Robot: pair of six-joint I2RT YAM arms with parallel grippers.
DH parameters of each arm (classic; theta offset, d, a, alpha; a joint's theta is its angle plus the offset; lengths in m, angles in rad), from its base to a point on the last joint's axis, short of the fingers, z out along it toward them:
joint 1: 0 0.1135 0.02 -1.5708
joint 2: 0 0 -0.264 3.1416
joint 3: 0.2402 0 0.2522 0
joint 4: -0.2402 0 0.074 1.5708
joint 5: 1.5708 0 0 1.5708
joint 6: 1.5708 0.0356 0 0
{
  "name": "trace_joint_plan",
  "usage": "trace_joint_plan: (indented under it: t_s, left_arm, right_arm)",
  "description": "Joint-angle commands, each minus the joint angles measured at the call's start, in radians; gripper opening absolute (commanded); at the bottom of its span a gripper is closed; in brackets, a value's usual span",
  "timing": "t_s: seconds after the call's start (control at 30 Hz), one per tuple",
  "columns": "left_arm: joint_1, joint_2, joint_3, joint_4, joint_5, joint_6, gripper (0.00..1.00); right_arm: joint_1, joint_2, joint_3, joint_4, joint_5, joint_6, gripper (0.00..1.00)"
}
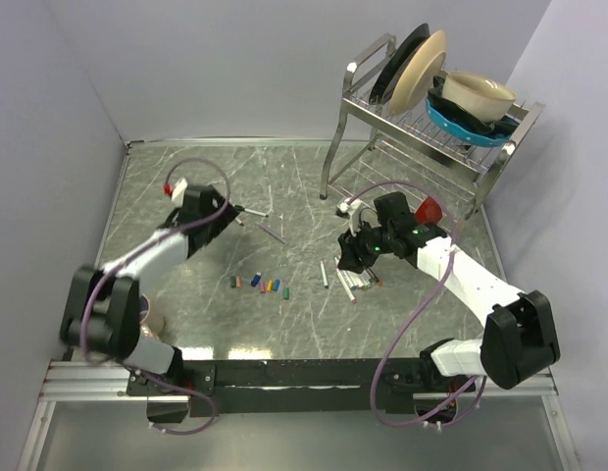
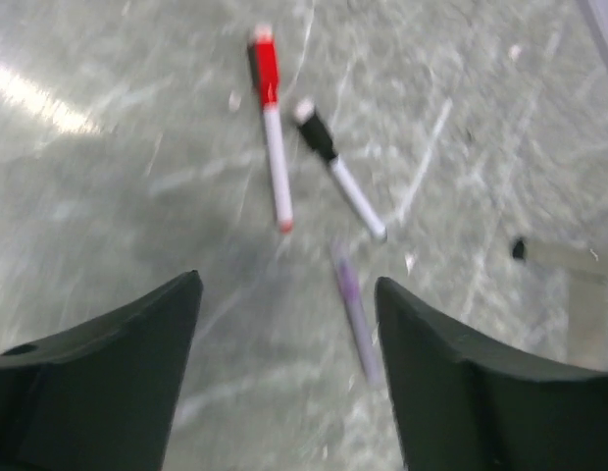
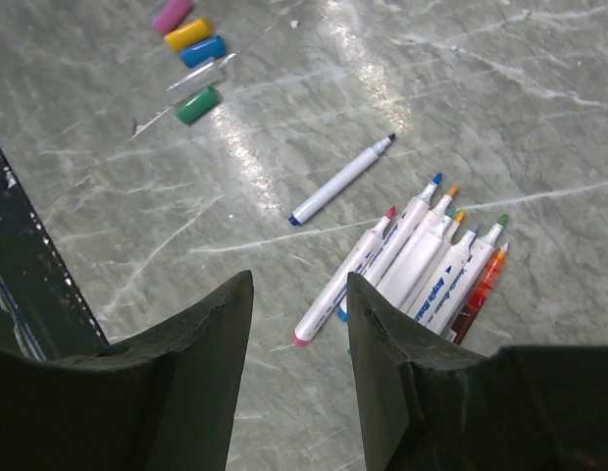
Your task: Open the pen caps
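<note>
Several loose pen caps (image 1: 260, 285) lie in a row near the table's middle front; the right wrist view shows pink (image 3: 172, 15), yellow (image 3: 188, 34), blue (image 3: 203, 51) and green (image 3: 197, 105) ones. Uncapped white pens (image 3: 422, 260) lie bunched beside my right gripper (image 3: 299, 280), which hangs open and empty above the table. In the left wrist view, a pen with a red cap (image 2: 266, 69) and one with a black cap (image 2: 316, 135) lie ahead of my left gripper (image 2: 289, 285). It is open and empty. A blurred purple pen (image 2: 353, 314) lies by its right finger.
A metal dish rack (image 1: 431, 118) with plates and bowls stands at the back right. One uncapped blue pen (image 3: 343, 180) lies apart from the bunch. Walls close the left and back sides of the table (image 1: 186, 177).
</note>
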Motion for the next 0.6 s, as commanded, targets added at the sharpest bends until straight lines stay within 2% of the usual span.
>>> trace_joint_plan:
  t_s: [0.0,0.1,0.17,0.23,0.57]
  left_arm:
    - [0.025,0.198,0.253,-0.186,0.023,0.043,0.69]
    - [0.026,0.33,0.388,-0.273,-0.015,0.058,0.58]
    - [0.026,0.408,0.471,-0.316,-0.037,0.063,0.56]
    - [0.026,0.476,0.523,-0.388,-0.046,0.066,0.5]
    - [0.026,0.596,0.623,-0.433,-0.026,0.115,0.43]
  right_arm:
    - [-0.005,-0.046,0.032,-0.021,-0.053,-0.031,0.51]
    - [-0.005,-0.064,0.032,-0.021,-0.059,-0.031,0.51]
    - [-0.005,-0.073,0.03,-0.021,-0.063,-0.029,0.51]
    - [-0.005,-0.078,0.03,-0.018,-0.065,-0.028,0.51]
    - [-0.004,-0.08,0.033,-0.02,-0.073,-0.023,0.51]
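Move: Roughly 10 cm ahead of the left hand, 2 cm to its left and 9 cm below lies the red-capped pen, its cap end farther out and to the left. The black-capped pen is about 4 cm to the right of it and 1 cm farther out; the purple pen lies some 8 cm to the hand's right and 3 cm ahead. From the right hand, the red-capped pen is around 23 cm ahead, 16 cm left and 11 cm down. Swooping forward and down towards the red-capped pen, the left hand covers about 7 cm each way, mostly forward at first and then mostly down, while the fingers tip some 20 degrees steeper and close from wide to about half open, ending either side of the white barrel near its tail. The empty right hand eases up not quite 2 cm and slightly back, away from the pens it has laid out. ##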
